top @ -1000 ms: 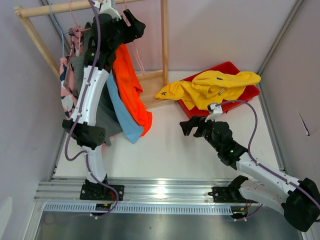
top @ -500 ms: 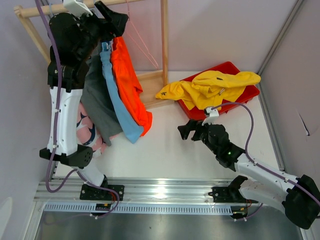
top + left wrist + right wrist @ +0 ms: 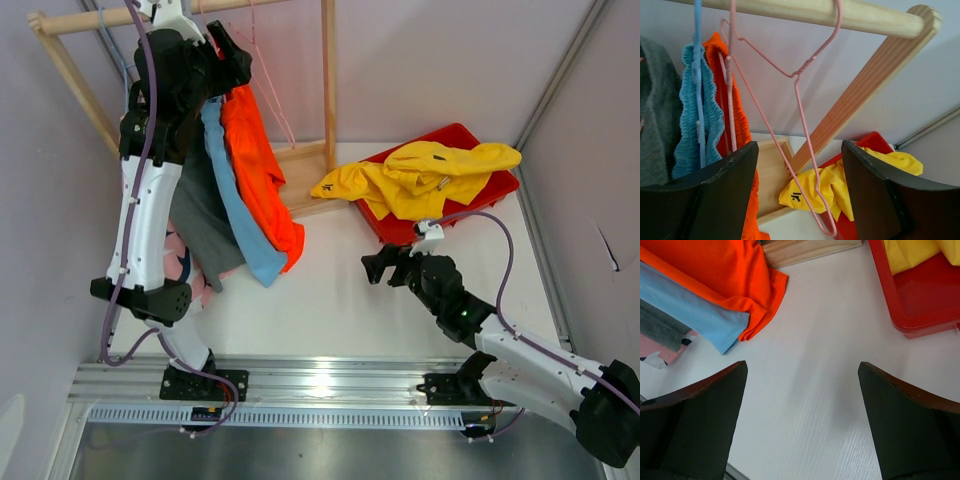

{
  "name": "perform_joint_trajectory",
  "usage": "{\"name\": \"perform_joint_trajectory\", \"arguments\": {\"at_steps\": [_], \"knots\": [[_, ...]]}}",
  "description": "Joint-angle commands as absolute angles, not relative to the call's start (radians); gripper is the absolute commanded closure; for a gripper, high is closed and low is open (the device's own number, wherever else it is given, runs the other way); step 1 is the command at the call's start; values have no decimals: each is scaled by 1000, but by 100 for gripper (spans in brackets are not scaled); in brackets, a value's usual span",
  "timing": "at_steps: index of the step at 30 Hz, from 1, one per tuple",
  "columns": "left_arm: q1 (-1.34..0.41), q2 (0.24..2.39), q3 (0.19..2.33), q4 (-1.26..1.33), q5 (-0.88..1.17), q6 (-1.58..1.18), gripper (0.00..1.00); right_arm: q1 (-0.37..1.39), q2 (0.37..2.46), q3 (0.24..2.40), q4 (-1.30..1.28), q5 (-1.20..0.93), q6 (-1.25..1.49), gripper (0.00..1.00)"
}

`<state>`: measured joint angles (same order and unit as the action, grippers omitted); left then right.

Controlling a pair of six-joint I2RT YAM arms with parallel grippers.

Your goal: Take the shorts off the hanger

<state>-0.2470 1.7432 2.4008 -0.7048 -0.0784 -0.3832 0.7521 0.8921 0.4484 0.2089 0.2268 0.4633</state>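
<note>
Several garments hang on the wooden rack [image 3: 100, 17]: orange shorts [image 3: 262, 170] on a pink hanger, blue shorts [image 3: 240, 215] on a blue hanger [image 3: 698, 75], and a grey garment [image 3: 200, 215]. The left wrist view shows their elastic waistbands, orange [image 3: 740, 120] and blue [image 3: 685, 115], left of the jaws. My left gripper [image 3: 232, 58] is up by the bar, open, holding nothing. An empty pink hanger [image 3: 799, 70] dangles between its fingers [image 3: 800, 150] without touching them. My right gripper [image 3: 375, 265] hovers open over the bare table [image 3: 802, 365].
A red tray [image 3: 455, 135] with a yellow garment [image 3: 430, 170] lies at the back right. The rack's wooden base [image 3: 300, 160] and slanted brace [image 3: 855, 100] stand behind the clothes. A pink patterned garment [image 3: 180, 265] shows low at the left, by the left arm.
The left arm swung left, then back a little toward the rack's middle. The pink patterned garment, visible up along the rack's left side a second ago, now has its upper part hidden by the left arm. The right arm barely moved.
</note>
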Motion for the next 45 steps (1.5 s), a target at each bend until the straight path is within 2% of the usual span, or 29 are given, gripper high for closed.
{"name": "perform_joint_trajectory", "arguments": {"at_steps": [1, 9, 21, 30, 42, 45], "knots": [[-239, 1726, 2395, -706, -164, -350, 27, 758, 871, 446, 215, 259, 476, 0], [-239, 1736, 2341, -695, -215, -325, 27, 758, 874, 448, 215, 259, 476, 1], [-229, 1870, 2398, -681, -253, -339, 28, 759, 877, 445, 215, 259, 476, 1], [-215, 1911, 2448, -641, -276, -360, 42, 758, 893, 443, 222, 255, 469, 1], [-196, 1868, 2457, -624, -270, -354, 44, 758, 907, 446, 227, 247, 466, 1], [-189, 1871, 2450, -624, -262, -357, 52, 758, 905, 446, 225, 247, 466, 1]]}}
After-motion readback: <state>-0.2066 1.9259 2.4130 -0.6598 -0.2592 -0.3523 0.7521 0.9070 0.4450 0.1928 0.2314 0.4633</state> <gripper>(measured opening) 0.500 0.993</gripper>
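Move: The near wire of the pink hanger carrying the orange shorts is some 9 cm ahead of my left hand, 5 cm to the left and 6 cm lower. The emptied pink hanger hangs about 11 cm ahead and 1 cm right; the blue shorts are roughly 12 cm ahead and 9 cm left, both slightly below my hand. From my right hand that orange shorts' hanger lies about 28 cm ahead, 40 cm left and 28 cm higher. I ease my left hand left and down, then reach forward and down to the orange shorts' hanger, ending about 7 cm farther forward, 7 cm lower and 4 cm farther left after a small rise. On the way I turn it about 10 degrees counter-clockwise and tip the fingers slightly down. With the near wire between the fingers, I narrow them from about three-quarters to half open, without clamping it yet. ##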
